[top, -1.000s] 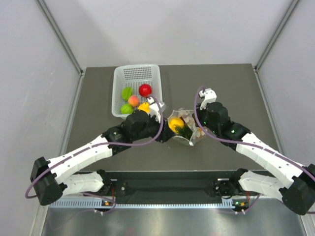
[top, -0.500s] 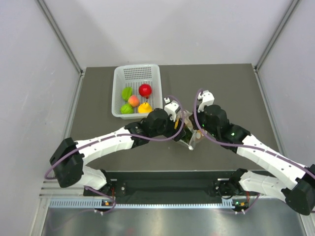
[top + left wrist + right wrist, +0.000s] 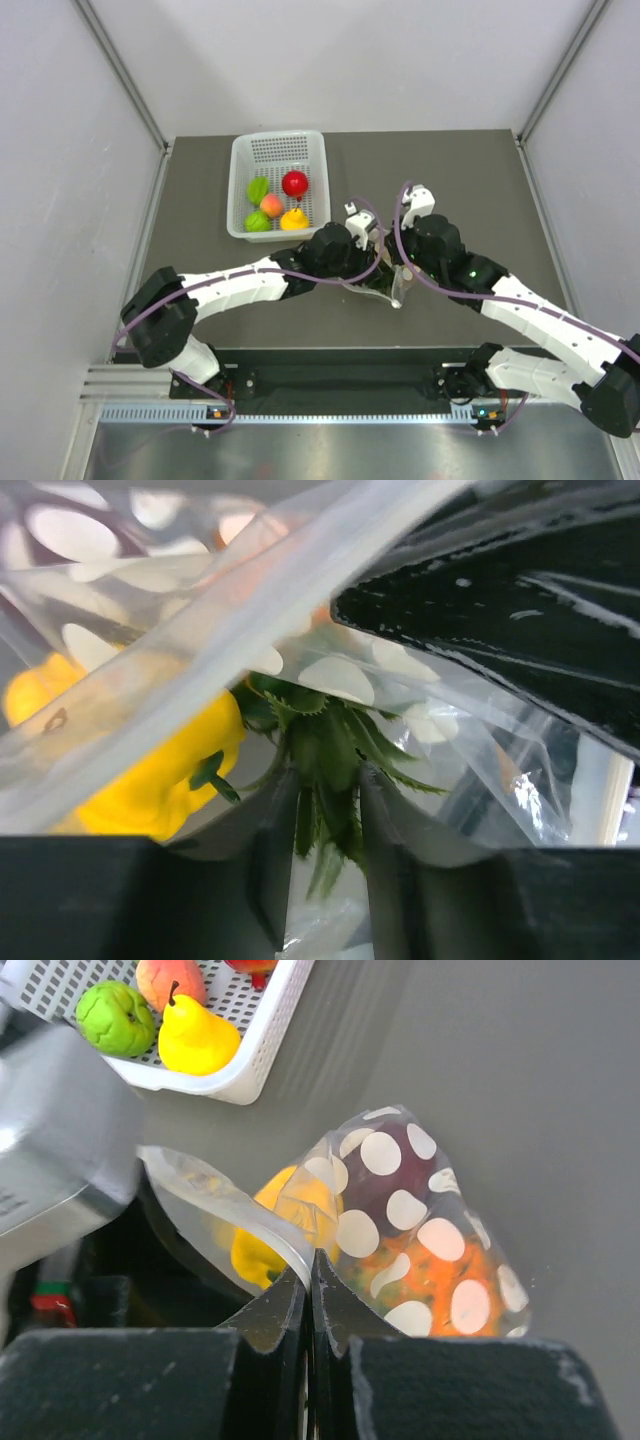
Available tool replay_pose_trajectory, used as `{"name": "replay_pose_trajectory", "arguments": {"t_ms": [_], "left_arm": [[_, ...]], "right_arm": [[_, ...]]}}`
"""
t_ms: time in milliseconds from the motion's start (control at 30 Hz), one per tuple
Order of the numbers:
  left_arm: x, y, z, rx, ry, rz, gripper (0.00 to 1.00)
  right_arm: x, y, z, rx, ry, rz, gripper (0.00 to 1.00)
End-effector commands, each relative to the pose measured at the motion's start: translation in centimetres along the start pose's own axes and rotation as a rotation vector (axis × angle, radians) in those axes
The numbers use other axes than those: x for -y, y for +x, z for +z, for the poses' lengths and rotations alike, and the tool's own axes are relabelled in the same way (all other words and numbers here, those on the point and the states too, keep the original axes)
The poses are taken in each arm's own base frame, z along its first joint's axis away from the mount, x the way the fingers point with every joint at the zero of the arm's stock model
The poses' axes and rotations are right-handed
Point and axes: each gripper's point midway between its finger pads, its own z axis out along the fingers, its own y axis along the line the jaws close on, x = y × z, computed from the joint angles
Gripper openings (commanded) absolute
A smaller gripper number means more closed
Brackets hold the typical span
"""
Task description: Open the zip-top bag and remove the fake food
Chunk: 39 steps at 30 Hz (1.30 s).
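Observation:
The zip-top bag (image 3: 388, 284), clear with cream dots, lies at mid-table. My right gripper (image 3: 311, 1265) is shut on the bag's rim (image 3: 230, 1210) and holds the mouth up and open; it also shows in the top view (image 3: 400, 288). My left gripper (image 3: 328, 800) is inside the mouth, its jaws closed narrowly on the green leafy top (image 3: 330, 745) of the orange pineapple (image 3: 445, 1270). A yellow bell pepper (image 3: 160, 780) lies just left of it, also seen in the right wrist view (image 3: 255, 1255). The dark maroon piece (image 3: 385, 1195) sits deep in the bag.
A white perforated basket (image 3: 243, 170) stands at the back left, close to the bag. It holds a red apple (image 3: 294, 183), two green pieces (image 3: 258, 190), a peach piece (image 3: 270, 205) and a yellow pear (image 3: 293, 219). Both forearms meet over the bag.
My left gripper has moved right from beside the basket into the bag's mouth and closed on the pineapple's leaves. My right gripper has kept its hold on the rim.

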Motion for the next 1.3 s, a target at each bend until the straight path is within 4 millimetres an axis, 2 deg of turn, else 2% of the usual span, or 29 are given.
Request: {"name": "replay_pose_trajectory", "arguments": {"t_ms": [0,67,100,167,200,233,267,333,367,400,433,467,533,600,667,767,833,900,1000,1033,1067,1133,1167,1233,1267], "left_arm": [[1.3,-0.3,0.8,0.017,0.077,-0.024,0.26],[1.0,0.2,1.0,0.001,0.073,-0.037,0.12],[0.9,0.2,1.0,-0.001,0.069,-0.039,0.00],[0.3,0.0,0.8,0.005,0.053,-0.050,0.00],[-0.1,-0.2,0.7,0.012,0.042,-0.057,0.00],[-0.4,-0.6,0.5,0.025,0.036,-0.068,0.00],[-1.0,-1.5,0.0,0.050,0.026,-0.081,0.00],[-1.8,-2.1,-0.5,0.076,0.022,-0.099,0.00],[-2.7,-3.0,-0.9,0.100,0.010,-0.110,0.00],[-3.0,-2.9,-1.1,0.098,0.014,-0.118,0.00],[-3.9,-3.5,-1.4,0.114,0.009,-0.134,0.00],[-4.2,-3.6,-1.5,0.116,0.010,-0.145,0.00],[-4.7,-3.2,-1.6,0.103,0.026,-0.162,0.00],[-5.6,-2.8,-1.7,0.094,0.025,-0.182,0.00],[-5.6,-2.7,-1.8,0.096,0.044,-0.189,0.00],[-5.4,-2.5,-1.9,0.088,0.058,-0.193,0.00],[-5.3,-2.4,-1.9,0.086,0.063,-0.189,0.00],[-5.1,-2.3,-2.0,0.075,0.073,-0.187,0.00],[-5.2,-2.1,-2.2,0.066,0.080,-0.186,0.00],[-5.2,-2.1,-2.3,0.066,0.084,-0.187,0.00],[-5.1,-2.0,-2.4,0.062,0.091,-0.187,0.00],[-5.2,-1.9,-2.6,0.058,0.094,-0.185,0.00],[-5.2,-1.8,-2.6,0.052,0.102,-0.185,0.00],[-5.2,-1.8,-2.6,0.049,0.108,-0.182,0.00],[-5.2,-1.8,-2.6,0.048,0.109,-0.185,0.00]], "right_arm": [[-0.7,-0.9,-0.4,0.045,-0.024,0.022,0.00],[-0.8,-1.0,-0.7,0.049,-0.031,0.027,0.00],[-0.7,-1.0,-0.8,0.050,-0.031,0.026,0.00],[-0.7,-0.9,-1.2,0.042,-0.033,0.021,0.03],[-0.7,-0.9,-1.4,0.042,-0.034,0.018,0.08],[-0.5,-1.0,-1.9,0.048,-0.033,0.017,0.17],[-0.4,-1.0,-2.2,0.051,-0.031,0.016,0.38],[0.2,-0.4,-2.9,0.042,-0.018,0.008,0.52],[0.4,-0.2,-3.2,0.038,-0.015,0.008,0.66],[0.9,0.7,-3.4,0.022,0.001,0.006,0.68],[1.0,0.7,-3.9,0.034,0.000,0.018,0.75],[1.6,1.6,-3.9,0.021,0.022,0.021,0.83],[2.1,2.3,-4.2,0.023,0.036,0.050,0.93],[2.7,3.6,-3.8,-0.003,0.063,0.060,0.94],[3.0,5.0,-3.1,-0.035,0.085,0.075,0.94],[2.9,5.8,-1.8,-0.035,0.083,0.080,0.94],[2.8,5.8,-1.2,-0.031,0.070,0.065,0.94],[2.5,4.6,-0.6,0.021,0.033,0.057,0.94],[3.3,3.4,0.2,0.072,0.006,0.052,0.95],[4.5,3.4,0.5,0.068,0.021,0.059,0.95],[3.9,2.9,0.8,0.093,-0.039,0.062,0.95],[5.2,3.2,1.4,0.085,-0.048,0.068,0.95],[4.6,3.2,1.5,0.079,-0.104,0.057,0.95],[5.3,3.5,2.3,0.068,-0.116,0.065,0.94],[5.0,3.9,2.5,0.053,-0.154,0.064,0.93]]}}
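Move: The bag's zip edge lies practically at the left hand's open fingers, inside the bag mouth; the yellow pepper is about 5 cm ahead of that hand and 4 cm below it, and the green leaves about 4 cm to its right, equally low. The right hand still pinches the rim. From it the dotted, food-filled end lies roughly 5 cm ahead, 3 cm right and 8 cm below, with the pepper some 5 cm ahead, 4 cm left and 8 cm below. Sinking slightly, the left hand shuts its fingers on the bag's zip edge, then draws it forward and left some 5 cm each way, tipping down about 10 degrees, and keeps its hold. Once the left has closed, the right opens wide, lets go of the rim, backs off to the right, drops some 7 cm and comes forward again, open, beside the bag's dotted end. ##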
